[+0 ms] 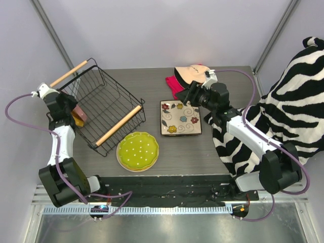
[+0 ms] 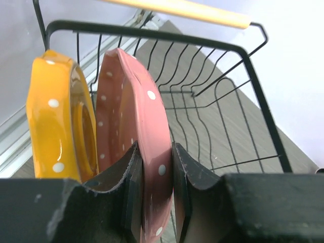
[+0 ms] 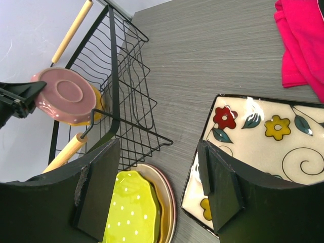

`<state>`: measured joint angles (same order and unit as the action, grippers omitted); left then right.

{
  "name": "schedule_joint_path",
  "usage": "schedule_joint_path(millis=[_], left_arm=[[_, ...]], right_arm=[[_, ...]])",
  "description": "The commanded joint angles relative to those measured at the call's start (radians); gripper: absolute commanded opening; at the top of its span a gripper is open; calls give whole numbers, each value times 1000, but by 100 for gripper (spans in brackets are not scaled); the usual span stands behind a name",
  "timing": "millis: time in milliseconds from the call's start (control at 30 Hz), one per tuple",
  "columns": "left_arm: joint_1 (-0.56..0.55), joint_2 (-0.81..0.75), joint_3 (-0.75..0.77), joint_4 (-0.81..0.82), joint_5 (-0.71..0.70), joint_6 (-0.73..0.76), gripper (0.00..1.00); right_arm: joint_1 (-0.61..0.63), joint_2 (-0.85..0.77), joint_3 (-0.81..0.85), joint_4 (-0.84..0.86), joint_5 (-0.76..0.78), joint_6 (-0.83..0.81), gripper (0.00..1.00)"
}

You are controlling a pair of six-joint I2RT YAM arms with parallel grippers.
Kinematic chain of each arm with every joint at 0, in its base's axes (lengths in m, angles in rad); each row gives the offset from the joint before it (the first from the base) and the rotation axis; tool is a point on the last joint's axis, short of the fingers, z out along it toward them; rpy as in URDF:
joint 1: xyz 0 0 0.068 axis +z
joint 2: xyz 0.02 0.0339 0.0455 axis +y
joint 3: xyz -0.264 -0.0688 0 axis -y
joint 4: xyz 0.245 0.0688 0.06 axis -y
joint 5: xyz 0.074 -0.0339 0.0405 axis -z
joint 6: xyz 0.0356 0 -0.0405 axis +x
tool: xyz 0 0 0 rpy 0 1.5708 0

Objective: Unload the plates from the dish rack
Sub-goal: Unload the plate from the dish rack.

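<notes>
The black wire dish rack (image 1: 109, 109) sits tilted at the table's left. A pink dotted plate (image 2: 132, 109) stands on edge inside it, and my left gripper (image 2: 157, 174) is shut on its rim. An orange dotted plate (image 2: 54, 121) stands just left of the pink one. The green scalloped plate (image 1: 137, 150) tops a small stack in front of the rack. To its right, flat on the table, lies the square flowered plate (image 1: 180, 117). My right gripper (image 3: 157, 187) hangs open and empty over the back edge of the square plate (image 3: 263, 134).
A pink cloth (image 1: 174, 83) and a cream cap (image 1: 191, 74) lie behind the square plate. A zebra-striped cloth (image 1: 288, 101) covers the right side under my right arm. The rack's wooden handles (image 1: 119, 125) stick out at both ends.
</notes>
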<state>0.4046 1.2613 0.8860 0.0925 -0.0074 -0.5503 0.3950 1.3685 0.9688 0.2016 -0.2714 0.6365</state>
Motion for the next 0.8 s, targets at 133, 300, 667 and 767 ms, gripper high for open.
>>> schedule_joint_path(millis=[133,300,667,767], left_arm=[[10,-72,56,188,-2,10,0],[10,-86,39,223,84,32,0],[-39,-165,31,248,164,47,0],[-87,-181,34,242,165,82,0]], right_arm=[[-4,14,34,32,3,-21,70],[-4,18,36,30,3,-20,71],[-4,15,38,21,11,-21,70],[-4,6,39,13,14,-18,70]])
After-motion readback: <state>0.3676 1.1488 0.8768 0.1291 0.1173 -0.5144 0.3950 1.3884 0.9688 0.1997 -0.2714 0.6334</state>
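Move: The green plate topping the stack on the table, the likely place for the pink plate already held, lies about 29 cm right, 18 cm back and 20 cm below the left hand. The orange plate is some 4 cm back, 3 cm left and 8 cm below; the rack's right wooden handle is roughly 21 cm right, 12 cm back and 10 cm lower. From the idle right hand, the green plate lies about 22 cm left, 15 cm back and 23 cm below. The pink plate, still pinched by its edge between the left fingers, first stays nearly in place and is then drawn up about 5 cm and to the right some 4 cm, away from the orange plate and across the rack, gathering speed. The wrist swings roughly 10 degrees clockwise and tips the fingers up a little, keeping its grip. ##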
